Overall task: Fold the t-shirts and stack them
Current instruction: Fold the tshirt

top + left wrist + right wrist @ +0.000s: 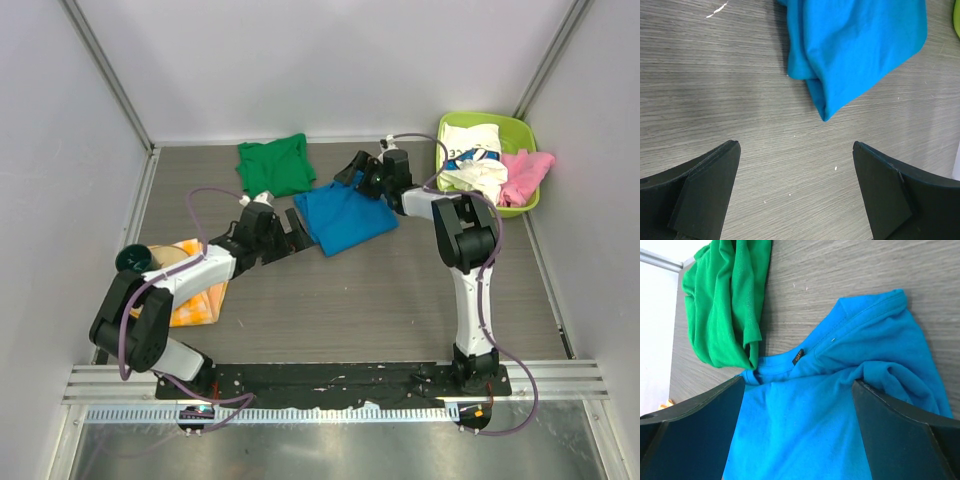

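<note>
A bright blue t-shirt (345, 215) lies loosely folded mid-table, also seen in the left wrist view (855, 45) and the right wrist view (840, 390). Behind it a green t-shirt (275, 165) lies crumpled, its edge touching the blue collar (725, 305). My left gripper (298, 228) stands open over bare table just short of the blue shirt's near corner (795, 145). At the shirt's far edge, my right gripper (352, 172) hangs open, its fingers either side of the blue cloth near the collar (797, 382). A white printed t-shirt (475, 160) and a pink one (525, 175) lie in the basket.
A lime-green basket (520, 130) stands at the back right by the wall. An orange-yellow checked cloth (195, 300) lies under my left arm, with a dark green bowl (133, 260) beside it. Walls close in on three sides.
</note>
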Robot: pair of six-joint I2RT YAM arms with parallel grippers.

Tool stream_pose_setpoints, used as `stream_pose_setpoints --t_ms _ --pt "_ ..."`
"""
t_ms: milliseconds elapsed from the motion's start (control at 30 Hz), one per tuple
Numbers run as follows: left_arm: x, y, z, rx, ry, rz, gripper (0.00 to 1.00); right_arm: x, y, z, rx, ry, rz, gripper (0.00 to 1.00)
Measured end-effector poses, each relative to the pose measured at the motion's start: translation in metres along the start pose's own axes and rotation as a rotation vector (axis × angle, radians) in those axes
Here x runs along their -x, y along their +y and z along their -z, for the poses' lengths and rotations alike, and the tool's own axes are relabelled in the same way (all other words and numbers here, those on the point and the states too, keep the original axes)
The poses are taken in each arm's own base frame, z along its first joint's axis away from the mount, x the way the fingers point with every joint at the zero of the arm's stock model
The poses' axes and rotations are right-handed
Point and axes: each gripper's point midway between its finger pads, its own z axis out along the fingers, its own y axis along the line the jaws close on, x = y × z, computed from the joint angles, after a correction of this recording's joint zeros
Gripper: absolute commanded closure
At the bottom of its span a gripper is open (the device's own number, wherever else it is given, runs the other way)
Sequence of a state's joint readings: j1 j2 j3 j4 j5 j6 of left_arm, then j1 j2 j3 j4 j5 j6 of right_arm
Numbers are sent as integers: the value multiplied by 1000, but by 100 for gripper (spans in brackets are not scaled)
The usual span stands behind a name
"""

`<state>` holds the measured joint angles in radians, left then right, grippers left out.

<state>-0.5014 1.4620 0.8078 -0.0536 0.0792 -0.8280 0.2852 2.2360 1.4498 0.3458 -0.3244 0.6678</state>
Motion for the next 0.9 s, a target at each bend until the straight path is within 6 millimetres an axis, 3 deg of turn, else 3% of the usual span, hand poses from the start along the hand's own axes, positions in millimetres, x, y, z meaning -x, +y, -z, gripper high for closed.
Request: stream_pose_setpoints --t_ms 200,367,533,600,700,800,900 --pt "-1 1 -2 3 6 1 0 7 0 -1 11 -9 -7 5" --pt "-3 -2 -2 -11 13 5 0 0 11 29 -57 25 50 5" --pt "-9 3 -4 -15 20 12 0 9 59 71 -138 27 238 5" --pt "-15 8 -5 -10 28 19 0 4 87 88 -164 45 346 5" --pt "-23 16 -5 5 42 32 0 -7 106 102 -231 79 472 5" --pt "-29 22 -3 15 50 39 0 -33 101 114 -331 153 578 5" --pt "-30 25 8 20 37 47 0 -60 74 139 -523 237 722 5"
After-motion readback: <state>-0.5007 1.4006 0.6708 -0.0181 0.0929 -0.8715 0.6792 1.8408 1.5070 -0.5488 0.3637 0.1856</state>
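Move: The right hand is low over the far part of the folded blue t-shirt, whose middle lies about 8 cm back of it, 3 cm to its left and 3 cm below. The green t-shirt sits about 7 cm farther out and 20 cm to the left of that hand, the basket about 7 cm farther out and 31 cm to its right. From the left hand the blue shirt's middle is roughly 14 cm ahead, 12 cm right and 7 cm below. Back towards its base after a tiny last push forward, the right hand lifts off the blue t-shirt's far part and travels about 15 cm over it to near the close edge, arching up some 11 cm and then starting to sink. Its left side rolls down about 50 degrees; fingers stay wide open. Late on, the open left hand eases back and down some 3 cm, away from the shirt. ##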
